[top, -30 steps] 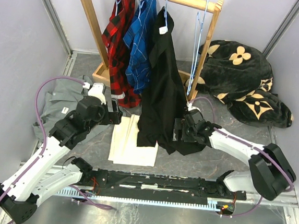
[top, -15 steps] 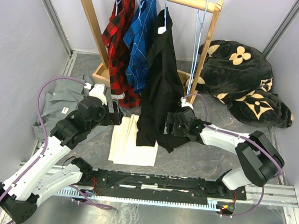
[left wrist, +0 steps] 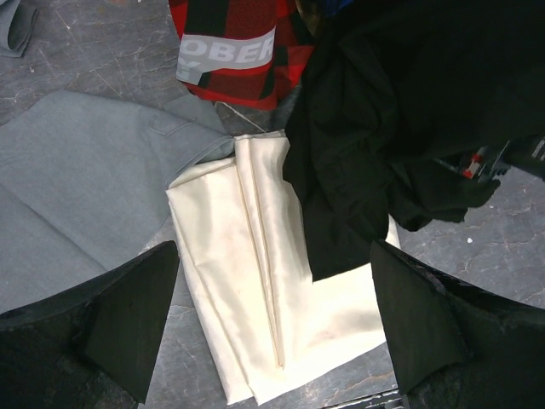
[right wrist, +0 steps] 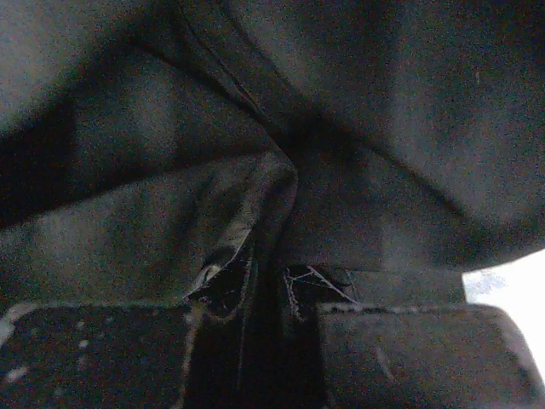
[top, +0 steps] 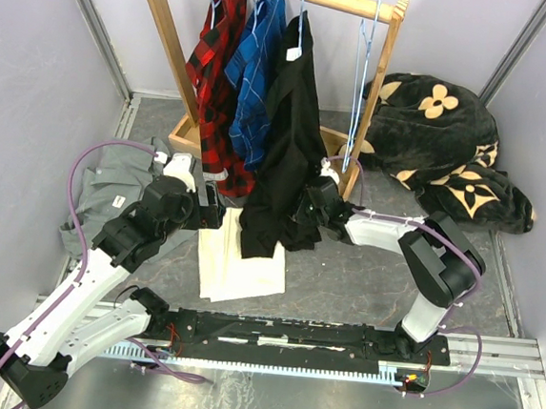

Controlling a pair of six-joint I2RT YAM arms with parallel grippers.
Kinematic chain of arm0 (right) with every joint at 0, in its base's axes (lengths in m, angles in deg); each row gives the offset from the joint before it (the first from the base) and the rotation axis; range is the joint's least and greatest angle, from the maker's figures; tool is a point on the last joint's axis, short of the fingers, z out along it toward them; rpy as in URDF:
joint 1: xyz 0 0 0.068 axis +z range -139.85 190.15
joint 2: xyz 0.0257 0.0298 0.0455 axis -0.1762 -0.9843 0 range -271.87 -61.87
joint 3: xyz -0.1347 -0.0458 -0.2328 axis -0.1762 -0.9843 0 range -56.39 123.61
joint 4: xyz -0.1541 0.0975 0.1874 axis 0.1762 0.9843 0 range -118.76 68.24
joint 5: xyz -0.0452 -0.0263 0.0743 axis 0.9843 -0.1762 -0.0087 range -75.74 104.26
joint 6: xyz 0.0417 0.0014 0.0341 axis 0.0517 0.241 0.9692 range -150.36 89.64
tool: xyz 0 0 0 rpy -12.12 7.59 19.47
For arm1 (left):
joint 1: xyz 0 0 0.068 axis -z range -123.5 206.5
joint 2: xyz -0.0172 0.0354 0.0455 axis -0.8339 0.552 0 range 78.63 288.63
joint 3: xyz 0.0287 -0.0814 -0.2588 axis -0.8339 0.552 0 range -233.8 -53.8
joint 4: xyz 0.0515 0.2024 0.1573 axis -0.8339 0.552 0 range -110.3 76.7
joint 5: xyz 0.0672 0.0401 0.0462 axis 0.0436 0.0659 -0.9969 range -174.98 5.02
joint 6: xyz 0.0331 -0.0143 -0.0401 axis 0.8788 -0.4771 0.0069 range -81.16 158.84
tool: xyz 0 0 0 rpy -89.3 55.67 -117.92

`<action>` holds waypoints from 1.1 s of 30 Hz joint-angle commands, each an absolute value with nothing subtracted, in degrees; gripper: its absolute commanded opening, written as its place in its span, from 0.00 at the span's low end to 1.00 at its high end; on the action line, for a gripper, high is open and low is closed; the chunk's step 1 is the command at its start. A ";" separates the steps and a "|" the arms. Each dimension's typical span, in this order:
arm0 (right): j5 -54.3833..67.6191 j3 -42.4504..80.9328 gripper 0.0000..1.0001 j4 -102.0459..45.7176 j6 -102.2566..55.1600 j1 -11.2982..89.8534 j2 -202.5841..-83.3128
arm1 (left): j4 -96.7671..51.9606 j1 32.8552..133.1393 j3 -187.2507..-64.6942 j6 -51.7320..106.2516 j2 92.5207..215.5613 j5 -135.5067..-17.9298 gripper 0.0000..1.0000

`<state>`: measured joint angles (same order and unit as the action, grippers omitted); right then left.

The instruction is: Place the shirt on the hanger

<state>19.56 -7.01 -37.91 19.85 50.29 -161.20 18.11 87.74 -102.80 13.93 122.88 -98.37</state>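
Observation:
The black shirt (top: 295, 120) hangs from a light-blue hanger (top: 302, 4) on the rack's rod, with a white label at its collar. Its lower part is bunched and drawn toward the left. My right gripper (top: 309, 208) is shut on that lower part. In the right wrist view dark fabric fills the picture, and a fold of the shirt (right wrist: 281, 170) is pinched between the closed jaws of the right gripper (right wrist: 266, 294). My left gripper (top: 211, 209) (left wrist: 272, 328) is open above a cream cloth (left wrist: 255, 281), holding nothing. The shirt's hem (left wrist: 375, 145) lies to its right.
The wooden rack (top: 164, 32) also carries a red plaid shirt (top: 218, 66), a blue plaid shirt (top: 255, 79) and an empty blue hanger (top: 362, 78). A grey shirt (top: 112, 186) lies at the left. A black flowered blanket (top: 441, 143) is heaped at the back right.
My right gripper has moved left toward the rack and shut on the black shirt's lower part, dragging the hem left and up. The left arm has stayed still.

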 commanded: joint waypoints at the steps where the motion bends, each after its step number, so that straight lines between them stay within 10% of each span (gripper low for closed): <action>1: 23.42 1.76 0.12 -39.97 18.43 50.51 -160.71 | 15.79 87.53 -102.98 15.82 122.77 -99.12 1.00; 24: 30.91 31.06 0.01 -38.92 4.19 41.79 -180.67 | 15.78 87.52 -102.91 15.78 123.76 -99.57 1.00; 28: 31.45 32.97 0.09 -36.53 1.65 40.93 -182.20 | 15.94 87.53 -102.98 15.63 123.99 -99.82 1.00; 33: 29.45 24.89 0.44 -40.66 -0.12 40.91 -175.77 | 15.65 87.57 -102.84 15.55 123.61 -99.95 1.00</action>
<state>29.50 29.08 -36.38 2.67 41.40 -181.52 18.11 87.74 -102.77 13.93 124.09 -98.63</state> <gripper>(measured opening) 0.353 0.997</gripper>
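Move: The black shirt's lower part is already held in the right gripper. The rack's wooden tray, in its right half, lies about 16 cm ahead of that hand, 3 cm to its right and a touch lower. The blue plaid shirt hangs some 17 cm left and 16 cm ahead, about 18 cm higher; the empty hangers are 10 cm right, 15 cm ahead and similarly high. From the left hand that tray half is roughly 25 cm ahead, 29 cm right and 18 cm below. Keep the right gripper's pinch on the black cloth and carry it forward about 20 cm to over the rack's tray, rising some 9 cm over the first half, then levelling and easing down slightly. Tip the fingers up about 20 degrees on the way, and begin to part them at the very end, cloth still between them. ##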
